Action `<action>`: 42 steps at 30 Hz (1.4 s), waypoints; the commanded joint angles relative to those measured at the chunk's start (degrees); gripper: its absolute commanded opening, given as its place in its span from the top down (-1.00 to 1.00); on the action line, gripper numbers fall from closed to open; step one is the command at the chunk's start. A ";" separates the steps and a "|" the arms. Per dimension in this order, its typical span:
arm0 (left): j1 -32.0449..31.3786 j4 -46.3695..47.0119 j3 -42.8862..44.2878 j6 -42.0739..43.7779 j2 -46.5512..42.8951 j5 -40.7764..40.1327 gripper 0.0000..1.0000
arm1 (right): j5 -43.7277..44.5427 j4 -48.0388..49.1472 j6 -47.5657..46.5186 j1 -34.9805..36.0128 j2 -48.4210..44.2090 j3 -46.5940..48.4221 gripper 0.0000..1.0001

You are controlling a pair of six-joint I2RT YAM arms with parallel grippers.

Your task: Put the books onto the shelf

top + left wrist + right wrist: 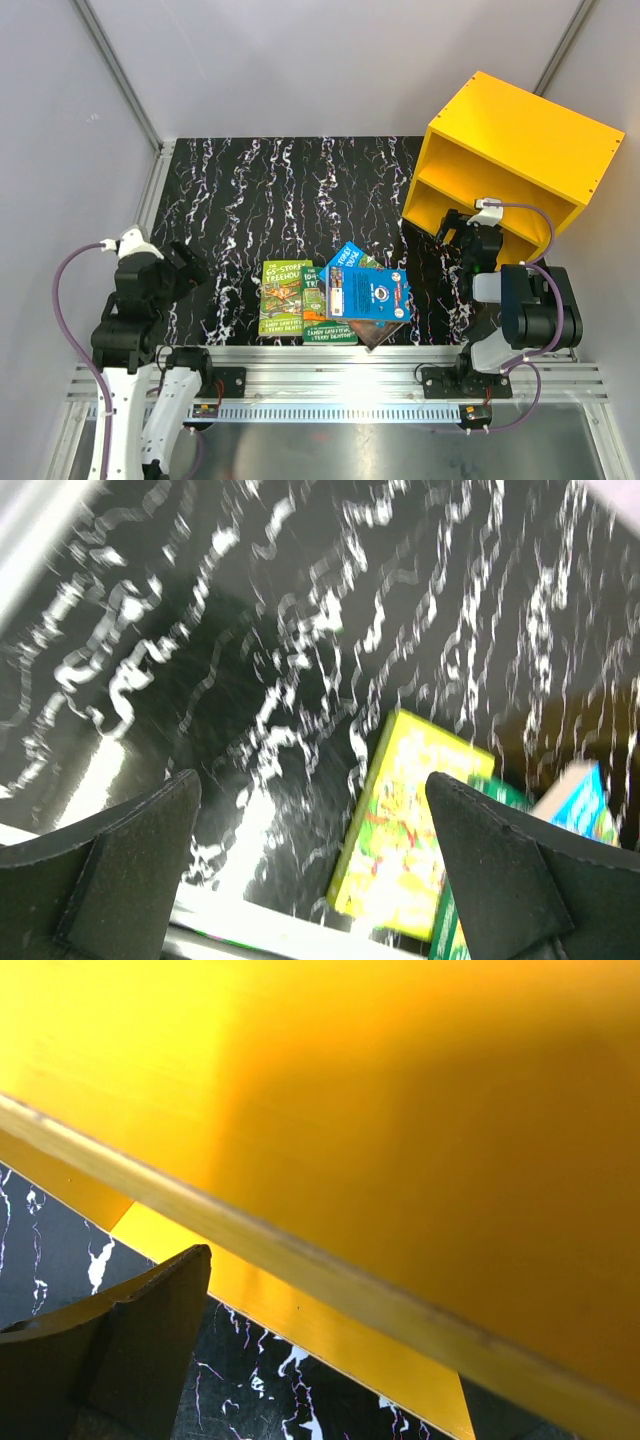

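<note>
The books lie in a loose overlapping pile at the table's near edge: a green one (282, 297), a second green one (320, 310), a bright blue one (366, 294) on top, another blue one (352, 256) behind it, and a dark corner (383, 333) underneath. The yellow shelf (510, 165) stands at the back right, open towards the arms. My left gripper (190, 270) is open, left of the pile and apart from it; its view shows the green book (415, 825) between its fingers (130, 860). My right gripper (460, 235) is open and empty at the shelf's lower opening (330, 1210).
The table top (280, 190) is black with white veins. White walls close in on both sides and at the back. A metal rail (340, 375) carrying both arm bases runs along the near edge, just in front of the books.
</note>
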 commanded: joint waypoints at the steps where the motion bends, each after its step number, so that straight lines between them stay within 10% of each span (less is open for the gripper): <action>1: -0.50 -1.46 0.25 0.35 1.82 5.37 -0.97 | -0.92 1.69 -0.65 -0.16 0.00 1.00 -0.99; 19: -1.12 -9.12 18.79 -3.34 17.73 12.42 -0.97 | 0.75 1.97 -0.74 1.15 -2.10 -0.14 -1.00; 27: -4.28 -6.91 25.83 -5.98 26.96 10.65 -0.97 | 4.10 -53.44 9.34 6.51 -16.25 23.22 -1.00; 34: -6.04 -15.87 32.24 -6.85 33.11 -5.24 -0.97 | -3.09 -76.25 24.56 10.73 -30.48 30.34 -0.99; 36: -6.13 -17.28 34.27 -7.82 34.96 -4.75 -0.98 | -16.44 -77.93 26.32 10.73 -36.00 30.19 -0.99; 39: -8.84 -13.89 31.83 -8.61 35.76 1.40 -0.97 | -15.59 -84.57 46.39 9.86 -42.95 23.78 -1.00; 42: -17.79 -8.01 28.58 -10.72 36.72 1.59 -0.97 | -18.32 -84.52 45.76 9.85 -47.28 21.92 -1.00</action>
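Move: The blue book on top of the pile lies about 25 cm to the right hand's left, 17 cm back and 6 cm lower. The shelf's middle is some 10 cm right, 8 cm ahead and 7 cm up; the light-blue book lies about 28 cm left and 9 cm back. From the left hand, the lime book is roughly 23 cm right, 4 cm ahead and 21 cm below, with the dark green book 11 cm to the right of it and 3 cm nearer. The right hand's open fingers come out from under the middle board of the shelf: after staying still at first, it rises about 18 cm while drawing back and swinging left, about 12 cm each, towards the pile, rolling its left side up nearly 40 degrees. The open left hand dips slightly, then goes forward, right and up over bare table, tipping down some 20 degrees. ##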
